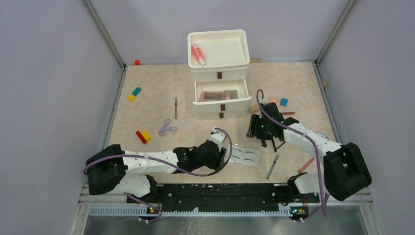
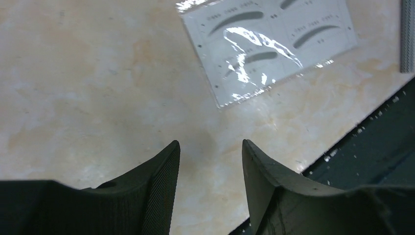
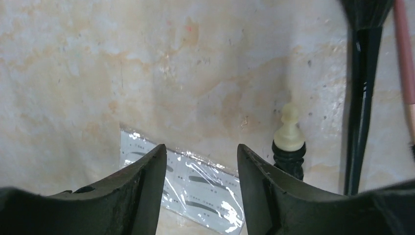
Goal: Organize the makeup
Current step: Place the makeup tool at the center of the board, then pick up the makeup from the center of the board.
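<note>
The white eyebrow card (image 1: 246, 155) lies flat on the table between the two arms. My left gripper (image 1: 221, 147) hovers just left of it, open and empty (image 2: 210, 147), with the card (image 2: 269, 44) ahead of its fingertips. My right gripper (image 1: 260, 137) hangs above the card's far side, also open and empty (image 3: 201, 149); the card (image 3: 195, 188) shows below its jaws. A black brush (image 3: 362, 98), a pink pencil (image 3: 403, 54) and a cream-tipped black applicator (image 3: 289, 142) lie to its right. A pink spray bottle (image 1: 197, 54) rests in the organiser's top tray (image 1: 235, 36).
The white organiser's middle drawer (image 1: 220, 95) stands open with items inside. A silver stick (image 1: 272, 166), a grey pencil (image 1: 175, 107), a purple tool (image 1: 167, 128), peach sponges (image 1: 255, 107) and coloured blocks (image 1: 143, 136) are scattered around. The black base rail (image 2: 381, 137) runs close to my left gripper.
</note>
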`<state>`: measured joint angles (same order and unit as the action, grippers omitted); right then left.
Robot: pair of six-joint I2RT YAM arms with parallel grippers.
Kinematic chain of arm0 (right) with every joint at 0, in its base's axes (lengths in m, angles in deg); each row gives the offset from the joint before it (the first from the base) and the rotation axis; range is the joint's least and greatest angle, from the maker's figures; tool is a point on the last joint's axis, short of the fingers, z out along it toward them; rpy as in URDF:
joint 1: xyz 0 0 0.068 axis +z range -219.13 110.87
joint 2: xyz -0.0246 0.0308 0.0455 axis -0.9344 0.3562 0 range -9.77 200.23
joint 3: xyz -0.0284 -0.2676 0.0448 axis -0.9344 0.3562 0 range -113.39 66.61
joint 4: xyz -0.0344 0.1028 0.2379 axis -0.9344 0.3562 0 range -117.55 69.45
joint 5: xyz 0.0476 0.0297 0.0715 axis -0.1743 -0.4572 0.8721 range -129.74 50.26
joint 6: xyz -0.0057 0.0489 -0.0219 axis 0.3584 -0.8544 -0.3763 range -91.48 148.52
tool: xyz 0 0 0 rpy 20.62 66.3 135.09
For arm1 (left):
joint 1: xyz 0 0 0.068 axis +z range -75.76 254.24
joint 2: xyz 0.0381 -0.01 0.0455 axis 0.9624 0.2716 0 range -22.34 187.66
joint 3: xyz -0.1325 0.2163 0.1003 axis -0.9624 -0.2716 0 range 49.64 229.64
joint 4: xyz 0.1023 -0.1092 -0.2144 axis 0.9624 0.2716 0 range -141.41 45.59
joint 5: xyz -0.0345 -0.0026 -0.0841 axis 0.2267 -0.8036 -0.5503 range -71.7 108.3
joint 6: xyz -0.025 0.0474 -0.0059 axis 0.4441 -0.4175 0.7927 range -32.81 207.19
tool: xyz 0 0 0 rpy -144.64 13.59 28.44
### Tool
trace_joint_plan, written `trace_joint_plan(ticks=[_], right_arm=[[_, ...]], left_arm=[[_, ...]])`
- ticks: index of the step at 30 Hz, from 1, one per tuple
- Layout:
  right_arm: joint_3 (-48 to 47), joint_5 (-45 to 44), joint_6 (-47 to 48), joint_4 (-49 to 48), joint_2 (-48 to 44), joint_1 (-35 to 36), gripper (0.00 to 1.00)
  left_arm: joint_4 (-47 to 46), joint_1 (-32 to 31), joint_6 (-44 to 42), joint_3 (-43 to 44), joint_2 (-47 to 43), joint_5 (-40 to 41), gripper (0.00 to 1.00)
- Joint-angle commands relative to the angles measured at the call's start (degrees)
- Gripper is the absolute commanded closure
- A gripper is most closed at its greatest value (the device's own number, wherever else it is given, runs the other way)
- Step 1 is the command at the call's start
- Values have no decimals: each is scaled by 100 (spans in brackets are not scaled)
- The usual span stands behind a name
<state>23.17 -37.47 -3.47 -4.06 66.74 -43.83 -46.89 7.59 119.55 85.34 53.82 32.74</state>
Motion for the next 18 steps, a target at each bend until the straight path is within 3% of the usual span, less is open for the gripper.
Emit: trace_joint_plan(ticks=[1,5,9,18], right_arm=[[432,511,298,-551,-484,151,48],[484,234,324,-436,-210,152,66],[487,162,316,-408,129,199,77],[979,-52,79,-44,-48,613,80]], left_arm=[[-846,-327,-326,-191,-65,-516,48],[-1155,-427,-314,-96,447,-754,60],[-1246,-541,-268,73,997,-775,64],[-1295,-594,21,39,1613,-453,66]])
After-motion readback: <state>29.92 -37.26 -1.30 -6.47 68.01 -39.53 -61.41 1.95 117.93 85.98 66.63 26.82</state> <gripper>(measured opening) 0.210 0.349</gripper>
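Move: The makeup tool, the flat eyebrow stencil, lies between the hands: its middle is about 9 cm right of the left hand, 3 cm ahead and 5 cm below. From the right hand it is some 7 cm back, 3 cm left and 5 cm below. From the right hand, the chess pieces are about 6 cm right and 2 cm back, the black brush 9 cm right and 1 cm ahead, the grey strip 9 cm right and 12 cm back. Rightward and back, the left hand travels some 6 cm towards the stencil's near long edge, turning about 10 degrees clockwise and sinking about 3 cm partway, its fingers partly closing. Meanwhile the right hand draws back and sinks about 4 cm each way to the far long edge, narrowing its fingers to a small gap. Neither hand visibly touches the stencil. ##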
